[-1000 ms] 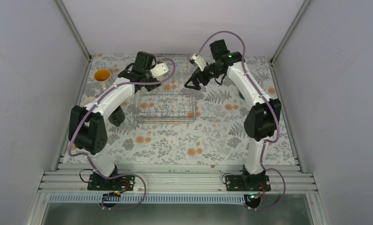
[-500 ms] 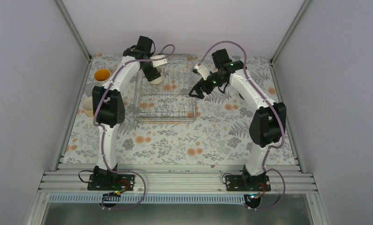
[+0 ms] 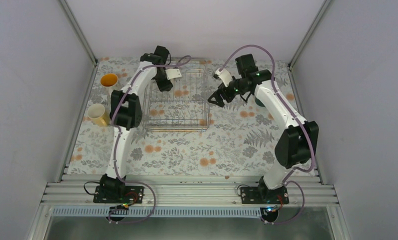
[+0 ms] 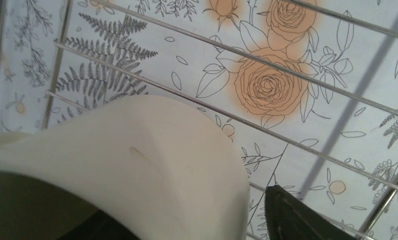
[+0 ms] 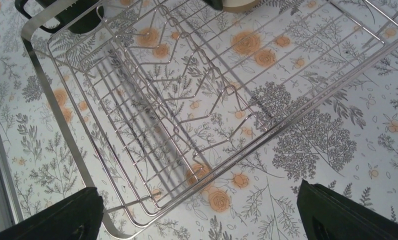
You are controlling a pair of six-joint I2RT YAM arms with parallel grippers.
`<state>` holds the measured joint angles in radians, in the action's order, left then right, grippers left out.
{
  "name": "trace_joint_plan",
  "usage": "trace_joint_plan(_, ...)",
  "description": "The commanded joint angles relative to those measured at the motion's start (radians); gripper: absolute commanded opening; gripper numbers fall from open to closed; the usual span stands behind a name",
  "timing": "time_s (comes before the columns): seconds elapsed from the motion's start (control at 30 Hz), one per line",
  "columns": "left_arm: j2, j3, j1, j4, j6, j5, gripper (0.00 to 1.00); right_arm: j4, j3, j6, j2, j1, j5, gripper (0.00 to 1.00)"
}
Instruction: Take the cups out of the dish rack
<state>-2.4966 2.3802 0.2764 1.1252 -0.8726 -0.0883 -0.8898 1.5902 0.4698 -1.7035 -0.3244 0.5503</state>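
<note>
The silver wire dish rack [image 3: 177, 107] lies mid-table and also shows in the right wrist view [image 5: 152, 115]. My left gripper [image 3: 163, 83] is low over its back left corner. In the left wrist view a pale whitish cup [image 4: 137, 165] sits between the jaws of my left gripper [image 4: 197, 215]. The right finger [image 4: 292, 215] stands a little apart from it. The cup's edge shows in the right wrist view [image 5: 239, 5]. My right gripper [image 3: 216, 96] [image 5: 199, 212] is open and empty above the rack's right edge. The yellow-orange cup [image 3: 109, 80] and cream cup [image 3: 96, 114] stand on the table, left of the rack.
A black cup [image 5: 84, 22] stands on the table by the rack's near left corner, hidden under the left arm's elbow in the top view. A dark green cup [image 3: 258, 103] peeks out behind the right arm. Grey walls close in the table on three sides.
My left gripper has come down around the pale cup. My right gripper has drifted right and slightly nearer, still open.
</note>
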Motion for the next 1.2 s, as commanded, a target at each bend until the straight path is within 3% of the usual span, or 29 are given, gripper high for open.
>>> trace_joint_plan(0.0, 0.034, 0.029, -0.002, 0.026, 0.007, 0.019, 0.52, 0.046, -0.045, -0.008, 0.070, 0.010, -0.008, 1.00)
trace_joint_plan(0.1, 0.059, 0.008, -0.003, 0.006, 0.028, 0.049, 0.17, 0.038, -0.043, -0.010, 0.080, 0.010, -0.013, 1.00)
trace_joint_plan(0.17, 0.071, 0.004, -0.001, 0.006, 0.042, 0.053, 0.03, 0.037, -0.051, -0.008, 0.097, 0.012, -0.014, 1.00)
trace_joint_plan(0.47, 0.206, 0.083, 0.098, -0.014, 0.091, 0.194, 0.02, 0.091, -0.118, -0.040, 0.235, 0.042, -0.098, 1.00)
trace_joint_plan(0.7, 0.331, 0.086, 0.345, 0.007, 0.092, 0.239, 0.02, 0.233, -0.239, -0.113, 0.437, 0.117, -0.270, 1.00)
trace_joint_plan(0.93, 0.275, 0.097, 0.577, -0.001, 0.117, 0.277, 0.02, 0.345, -0.365, -0.143, 0.654, 0.150, -0.503, 1.00)
trace_joint_plan(1.17, 0.138, 0.186, 0.664, 0.016, 0.124, 0.251, 0.02, 0.367, -0.421, -0.106, 0.852, 0.183, -0.767, 1.00)
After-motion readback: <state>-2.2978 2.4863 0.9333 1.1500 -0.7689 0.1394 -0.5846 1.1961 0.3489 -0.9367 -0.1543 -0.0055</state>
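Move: The cream cup, last in the rack, is right at the left hand's closing fingers, its middle about 3 cm ahead, 2 cm left and 1 cm below. From that hand the orange-lined cup stands some 28 cm left and 2 cm ahead, the black cup about 24 cm left and 18 cm back. The right hand has the cream cup roughly 17 cm ahead, 28 cm left and 16 cm lower, and the green cup about 9 cm ahead, 24 cm right, 18 cm below. The left fingers finish closing on the cream cup's wall, one inside and one outside, then lift it some 20 cm and sweep it about 27 cm right and 18 cm back over the rack's right side, the wrist turning clockwise and the hand sinking a little at the end. The empty right hand, still open, clears the way, going right and up about 15 cm each and swinging its fingers up and clockwise by roughly 40 degrees. ##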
